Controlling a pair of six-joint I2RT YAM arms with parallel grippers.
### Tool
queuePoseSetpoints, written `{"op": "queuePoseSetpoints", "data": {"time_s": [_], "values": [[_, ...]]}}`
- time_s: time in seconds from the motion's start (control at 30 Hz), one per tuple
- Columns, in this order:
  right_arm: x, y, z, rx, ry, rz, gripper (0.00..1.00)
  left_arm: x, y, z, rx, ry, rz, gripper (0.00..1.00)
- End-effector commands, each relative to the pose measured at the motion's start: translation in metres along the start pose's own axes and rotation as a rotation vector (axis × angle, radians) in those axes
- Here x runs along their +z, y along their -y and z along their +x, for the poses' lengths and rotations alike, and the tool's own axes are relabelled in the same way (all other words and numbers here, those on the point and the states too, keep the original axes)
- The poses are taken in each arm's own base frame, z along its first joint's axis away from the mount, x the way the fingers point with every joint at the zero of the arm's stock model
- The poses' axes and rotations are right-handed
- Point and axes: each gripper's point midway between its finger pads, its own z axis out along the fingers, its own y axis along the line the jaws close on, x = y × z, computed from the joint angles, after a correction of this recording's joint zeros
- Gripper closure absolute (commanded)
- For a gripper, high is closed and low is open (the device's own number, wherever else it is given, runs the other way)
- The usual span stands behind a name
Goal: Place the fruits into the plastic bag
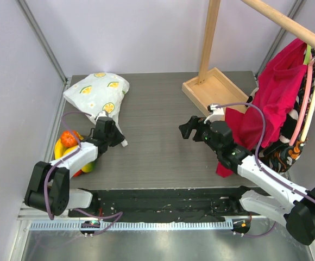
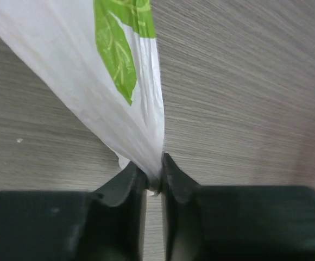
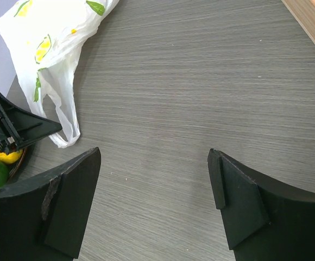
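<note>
The white plastic bag [image 1: 98, 92] with lemon prints lies at the far left of the table. My left gripper [image 1: 114, 135] is shut on one of its handles; in the left wrist view the thin film [image 2: 114, 81] is pinched between the fingers at the left gripper [image 2: 153, 175]. The fruits sit beneath that arm: a red-orange one [image 1: 67, 138], a yellow one [image 1: 60, 148] and a green-yellow one [image 1: 88, 167]. My right gripper [image 1: 187, 129] is open and empty above mid-table, and in the right wrist view it [image 3: 155, 179] faces the bag [image 3: 49, 38].
A wooden tray [image 1: 214, 89] with an upright post stands at the back right. A red cloth [image 1: 277, 92] hangs from a wooden rail at the right, close to my right arm. A black mat [image 1: 163, 204] runs along the near edge.
</note>
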Motion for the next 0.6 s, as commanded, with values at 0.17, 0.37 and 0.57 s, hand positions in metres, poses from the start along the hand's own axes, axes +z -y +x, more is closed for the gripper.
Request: {"op": "queuePoseSetpoints", "data": {"time_s": [0.17, 0.37, 0.57], "values": [[-0.006, -0.005, -0.016, -0.02, 0.035, -0.01, 0.12, -0.035, 0.053, -0.058, 0.136, 0.12, 0.143, 1.0], [-0.011, -0.02, -0.021, -0.046, 0.03, -0.083, 0.12, -0.108, 0.099, -0.086, 0.337, 0.091, 0.287, 1.0], [-0.009, -0.054, -0.027, -0.084, 0.01, -0.173, 0.16, -0.161, 0.138, -0.108, 0.582, 0.138, 0.462, 1.0]]}}
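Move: The loose end of the plastic bag is right at the left gripper's fingertips, close over the table. The bag's lemon-printed body lies some 16 cm farther out and 9 cm to the left, and the fruit bowl about 15 cm to the left and 4 cm back. From the right gripper, the bag's end is roughly 23 cm to the left, 2 cm ahead and 13 cm below. Finish shutting the left gripper so the fingertips pinch the loose end of the plastic bag, holding low over the table for a moment, then pull it up fast, about 21 cm, away from the tabletop. On the way up tilt the fingers upward and turn the hand clockwise, each by some 20 degrees, keeping the pinch. ##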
